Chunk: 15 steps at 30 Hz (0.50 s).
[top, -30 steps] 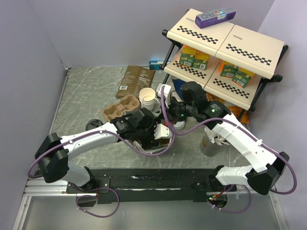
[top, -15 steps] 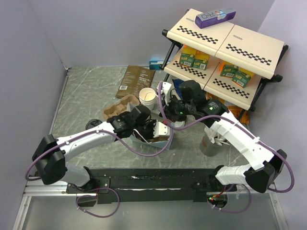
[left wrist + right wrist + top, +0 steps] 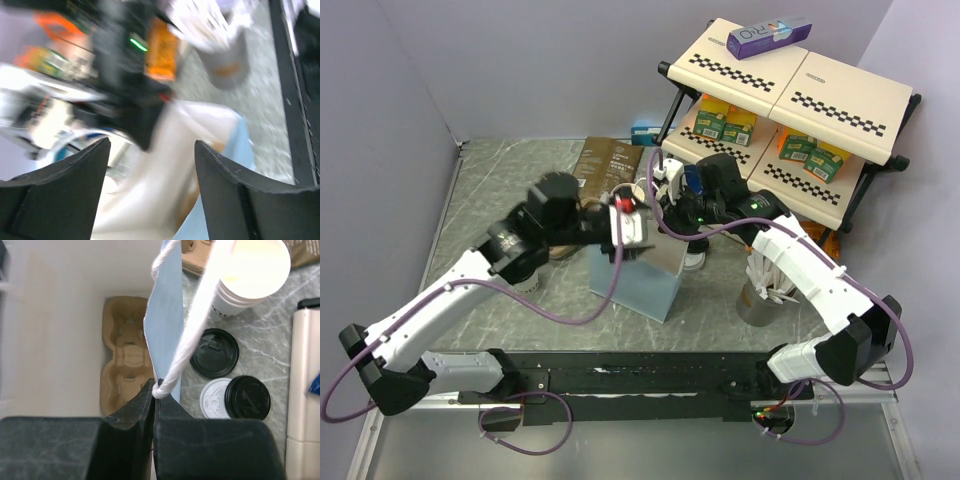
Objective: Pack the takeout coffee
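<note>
A light-blue paper bag (image 3: 642,278) stands upright in the middle of the table. My right gripper (image 3: 155,390) is shut on the bag's rim (image 3: 162,320), right where the white rope handle (image 3: 192,335) is knotted; in the top view the right gripper (image 3: 666,214) sits at the bag's far edge. The left gripper (image 3: 642,234) hovers over the bag's mouth, and its wrist view is blurred: the left gripper (image 3: 150,170) is open and empty above the bag's white inside (image 3: 165,165). A lidless white takeout cup (image 3: 250,275) stands outside the bag. A brown pulp carrier (image 3: 125,357) lies in the bag.
Two black lids (image 3: 215,352) (image 3: 247,397) and a white lid (image 3: 216,399) lie on the table beside the bag. A dark coffee pouch (image 3: 605,165) lies at the back. The checkered shelf rack (image 3: 790,110) stands at the right, with a metal utensil holder (image 3: 760,295) in front.
The left arm has swung up from low over the table to above the bag, its jaws shutting and opening again. The bag, slumped before, now stands upright. The right gripper moved slightly back.
</note>
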{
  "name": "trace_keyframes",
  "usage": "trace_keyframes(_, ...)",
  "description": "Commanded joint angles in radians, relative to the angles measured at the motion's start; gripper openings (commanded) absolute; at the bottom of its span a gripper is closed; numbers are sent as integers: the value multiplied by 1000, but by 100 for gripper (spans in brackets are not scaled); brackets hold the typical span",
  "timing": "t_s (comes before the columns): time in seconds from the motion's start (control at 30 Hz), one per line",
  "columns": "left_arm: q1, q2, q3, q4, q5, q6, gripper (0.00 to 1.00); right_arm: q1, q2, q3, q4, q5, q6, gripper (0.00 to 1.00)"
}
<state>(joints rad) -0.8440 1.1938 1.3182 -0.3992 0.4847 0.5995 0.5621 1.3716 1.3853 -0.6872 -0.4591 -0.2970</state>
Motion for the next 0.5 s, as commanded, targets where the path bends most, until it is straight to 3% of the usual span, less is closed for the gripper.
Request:
trace_keyframes(0.0,84,4,186,-97,52,-50,77,-5,7,57,-54,-41,-25,0)
trace_keyframes(0.2,183,-56,297,-387,78,78,94,-4,-16,49,-51,-64,-28,0)
trace_keyframes(0.33,184,-27,297,-594,124,190,95,-4,-23,52,-48,-70,-28,16)
trace_keyframes(0.4,184,-10,264,-622,143,194,95,-4,-26,50,-44,-72,-37,24)
trace_keyframes(0.47,184,16,231,-616,160,195,96,-4,-28,55,-49,-75,-40,25)
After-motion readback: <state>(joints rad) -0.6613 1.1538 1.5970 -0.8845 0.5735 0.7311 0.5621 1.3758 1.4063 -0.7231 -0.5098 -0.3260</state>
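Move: The lidded coffee cup stands about 29 cm to the left of the left hand, some 3 cm farther out and 27 cm below; the bag's middle is right under this hand, 2 cm farther out and 22 cm down. The spare tray lies 12 cm ahead and 19 cm left, the cup stack 17 cm ahead and 4 cm left. From the right hand, already pinching the bag's far rim, the lidded cup is about 34 cm left and 4 cm back. The empty left hand arcs up, then dips, about 8 cm left off the bag; right fingers begin parting. ##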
